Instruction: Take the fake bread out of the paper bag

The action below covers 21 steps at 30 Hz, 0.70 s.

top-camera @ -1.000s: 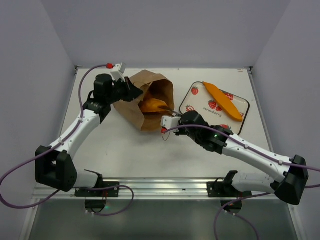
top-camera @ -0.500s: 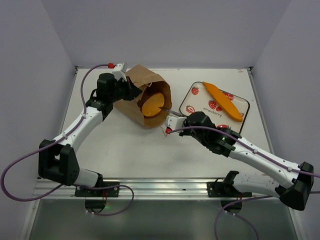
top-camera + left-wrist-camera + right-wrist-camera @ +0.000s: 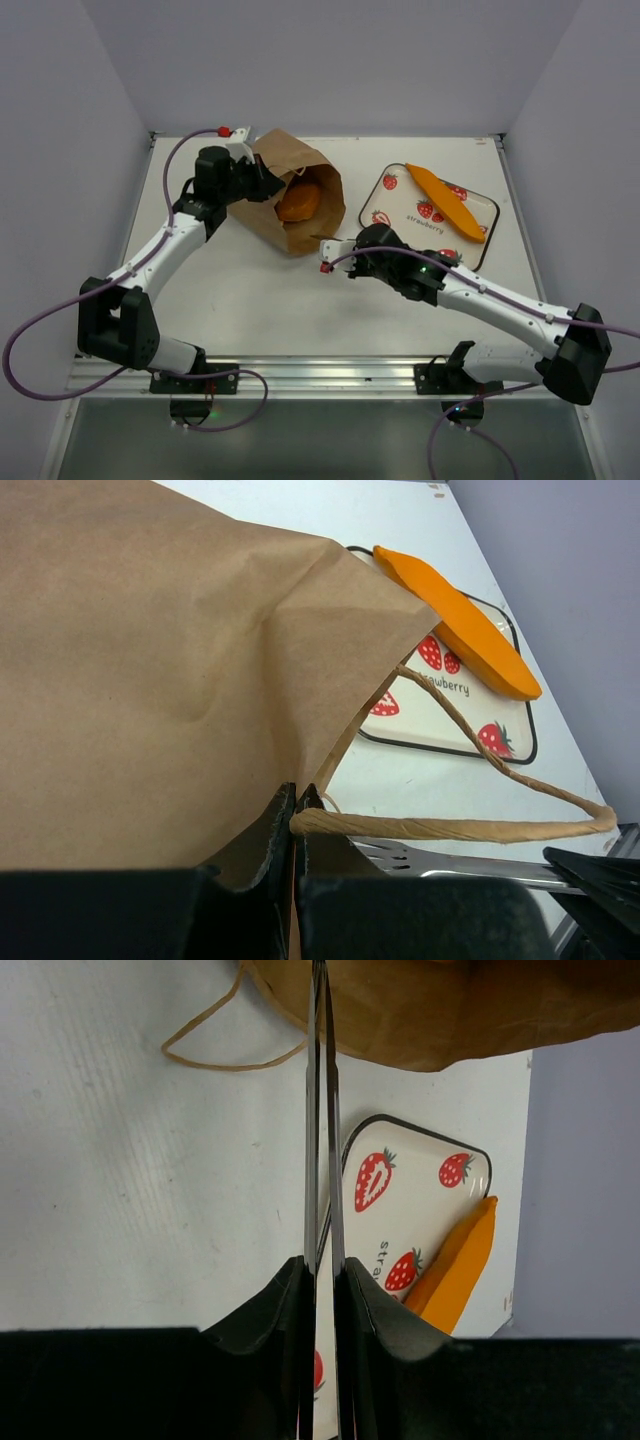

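The brown paper bag [image 3: 315,232] lies tipped on its side with its mouth toward my right arm, and also fills the left wrist view [image 3: 150,680]. A round orange fake bread [image 3: 298,202] sits inside the mouth. My left gripper [image 3: 262,183] [image 3: 295,792] is shut on the bag's rim where a twisted handle [image 3: 450,828] comes out. My right gripper [image 3: 345,243] [image 3: 322,1265] is shut on thin metal tongs [image 3: 318,1110]. The tong blades are squeezed close together. Their tips reach the bag's lower rim [image 3: 450,1010] and hold no bread.
A strawberry-print tray [image 3: 490,215] [image 3: 400,1175] stands right of the bag with a long orange loaf-shaped piece [image 3: 447,203] [image 3: 460,625] on it. The bag's other handle [image 3: 215,1050] lies loose on the white table. Grey walls close in three sides.
The left gripper kept hold of the bag. The right gripper squeezed the tongs together and drew them back to the bag's rim. The bread now lies deeper in the bag.
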### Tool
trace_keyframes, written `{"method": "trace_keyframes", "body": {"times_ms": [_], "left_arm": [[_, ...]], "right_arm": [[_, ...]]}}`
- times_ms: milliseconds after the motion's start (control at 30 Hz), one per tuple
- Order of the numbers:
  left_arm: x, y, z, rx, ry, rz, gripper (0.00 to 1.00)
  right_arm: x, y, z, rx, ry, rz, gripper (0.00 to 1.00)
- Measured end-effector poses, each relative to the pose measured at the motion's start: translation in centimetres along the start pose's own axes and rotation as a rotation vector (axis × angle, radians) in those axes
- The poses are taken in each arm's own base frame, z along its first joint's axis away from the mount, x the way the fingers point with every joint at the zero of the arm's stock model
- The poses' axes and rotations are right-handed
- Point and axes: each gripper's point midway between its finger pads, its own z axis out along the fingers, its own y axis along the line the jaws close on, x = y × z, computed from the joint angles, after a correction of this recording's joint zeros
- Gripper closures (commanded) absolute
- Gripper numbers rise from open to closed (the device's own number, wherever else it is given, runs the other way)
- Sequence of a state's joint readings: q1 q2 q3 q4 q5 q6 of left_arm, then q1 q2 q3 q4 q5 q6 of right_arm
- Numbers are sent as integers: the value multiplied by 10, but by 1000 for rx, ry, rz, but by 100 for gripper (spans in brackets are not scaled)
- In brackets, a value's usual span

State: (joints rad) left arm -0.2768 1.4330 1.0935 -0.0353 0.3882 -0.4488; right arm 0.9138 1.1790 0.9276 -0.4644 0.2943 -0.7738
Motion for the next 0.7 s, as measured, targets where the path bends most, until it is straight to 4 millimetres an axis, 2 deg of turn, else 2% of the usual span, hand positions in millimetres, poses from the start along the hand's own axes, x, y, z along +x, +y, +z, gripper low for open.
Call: {"method": "trace_keyframes", "body": {"times_ms": [67,200,433,700], "left_arm": [[0,-1,-1,4,0,0,98],[0,-2,-2,12,2,0,98],[1,-7,-6,28,13,4,98],[6,-8,-8,39,25,3,98]], "right_arm": [[1,4,6,-17,13,-13,69],[1,8,16,-39,31,-45,62],[-12,-4,28,-9,19,-78,59],[-14,-14,39,41,36,-114,55]]}}
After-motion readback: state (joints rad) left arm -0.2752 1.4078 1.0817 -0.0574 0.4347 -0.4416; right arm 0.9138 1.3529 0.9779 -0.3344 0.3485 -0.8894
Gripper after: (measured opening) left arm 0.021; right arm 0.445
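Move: The orange bread still inside the paper bag lies about 14 cm ahead of the right hand, 17 cm to its left and 9 cm lower. From that hand, the strawberry tray is roughly 13 cm ahead and 17 cm to the right on the table; the long bread on the tray is about 16 cm ahead and 21 cm to the right. From the left hand, the bread in the bag is about 2 cm ahead, 6 cm to the right and 14 cm below. Forward and to the left, about 4 cm in all and after a short dip of 1 to 2 cm, the right hand takes the tongs in towards the bread through the bag's mouth. Its fingers keep hold of the tongs and open partway, spreading the two prongs. The shut left hand keeps pinching the bag's upper edge by the handle, easing back about 1 cm. ##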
